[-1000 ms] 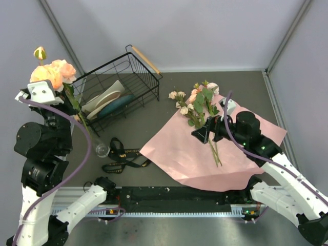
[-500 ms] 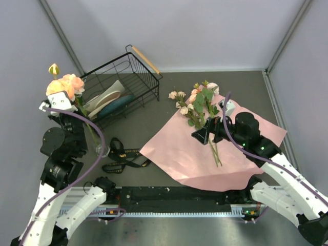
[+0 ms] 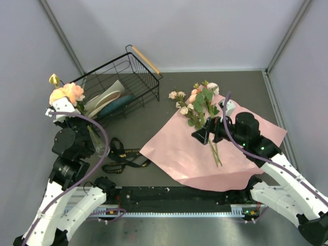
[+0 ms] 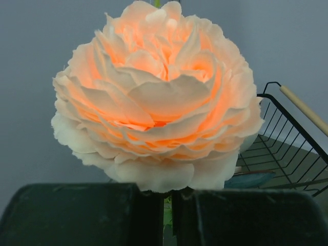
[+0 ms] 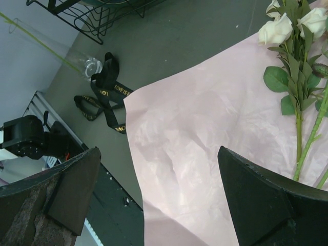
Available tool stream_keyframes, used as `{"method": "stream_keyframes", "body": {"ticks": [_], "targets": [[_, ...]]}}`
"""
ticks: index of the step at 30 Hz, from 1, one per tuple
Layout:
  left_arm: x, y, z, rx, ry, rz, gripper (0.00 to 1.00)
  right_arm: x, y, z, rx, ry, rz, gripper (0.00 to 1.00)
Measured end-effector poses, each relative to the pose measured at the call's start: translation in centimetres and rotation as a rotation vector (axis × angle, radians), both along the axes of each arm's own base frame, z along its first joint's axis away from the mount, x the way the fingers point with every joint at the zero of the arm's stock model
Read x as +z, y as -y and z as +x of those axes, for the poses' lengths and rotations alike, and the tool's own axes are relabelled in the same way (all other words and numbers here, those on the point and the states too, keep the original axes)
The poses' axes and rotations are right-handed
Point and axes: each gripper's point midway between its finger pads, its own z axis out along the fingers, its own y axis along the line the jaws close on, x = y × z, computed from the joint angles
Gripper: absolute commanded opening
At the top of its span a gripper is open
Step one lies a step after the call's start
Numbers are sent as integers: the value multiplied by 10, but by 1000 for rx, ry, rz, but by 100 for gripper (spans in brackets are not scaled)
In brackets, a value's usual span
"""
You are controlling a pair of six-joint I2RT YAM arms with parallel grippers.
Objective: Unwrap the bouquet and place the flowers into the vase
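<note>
A big peach rose [image 4: 156, 97] fills the left wrist view, and my left gripper [image 4: 168, 215] is shut on its stem just under the bloom. From above, that rose [image 3: 66, 93] is high at the left, with my left gripper [image 3: 68, 104] beneath it. Its green stem slants down into the clear glass vase [image 3: 100, 146], also seen in the right wrist view [image 5: 84, 62]. The bouquet is open: pink paper [image 3: 174, 154] lies flat, with the other flowers [image 3: 199, 104] on it. My right gripper [image 3: 204, 134] hovers open over the paper [image 5: 205, 133], with cream roses [image 5: 287, 28] beyond its right finger.
A black ribbon [image 3: 123, 156] lies loose between the vase and the paper. The black wire basket [image 3: 138, 69] with wooden handles stands behind the vase and holds flat items. Grey walls close in at the left, the back and the right.
My left arm has carried the peach rose down and to the right, and its stem now reaches deeper toward the vase. The right arm, paper and flowers have not moved.
</note>
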Motion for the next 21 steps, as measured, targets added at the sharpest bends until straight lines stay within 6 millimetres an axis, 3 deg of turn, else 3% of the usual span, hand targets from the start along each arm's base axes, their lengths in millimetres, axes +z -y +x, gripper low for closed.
{"method": "stream_keyframes", "body": {"ticks": [4, 8, 11, 15, 21], "targets": [[-10, -5, -4, 29, -1, -20, 14, 0, 0, 0, 0, -1, 0, 99], [-15, -7, -5, 38, 0, -31, 35, -4, 0, 0, 0, -8, -5, 99], [-14, -6, -5, 35, 2, -32, 42, -7, 1, -1, 0, -17, -11, 99], [-15, -6, -5, 35, 0, -29, 62, -7, 1, -1, 0, -16, -10, 99], [-13, -10, -10, 43, 1, -30, 70, -7, 1, -1, 0, -16, -10, 99]]}}
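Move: Below the left hand, which pinches the peach flower stem whose lower end is already in the glass vase, the vase lies about 30 cm down, some 4 cm ahead and 1 cm left. The black ribbon lies 3 cm nearer the base than the vase and 10 cm to its right; the wire rack's middle is roughly 23 cm beyond the vase, 4 cm right of it. From the right hand, the vase is about 43 cm left, 5 cm ahead, 14 cm lower. Letting go of the peach flower over the vase: the left hand finishes its descent with about 1.5 cm more downward, then nearly stops while its fingers spread from almost shut to about two-thirds open, freeing the stem. It eases about 1 cm back and 1 cm left overall, the wrist hardly turning, the flower head still between and just beyond the fingers. ##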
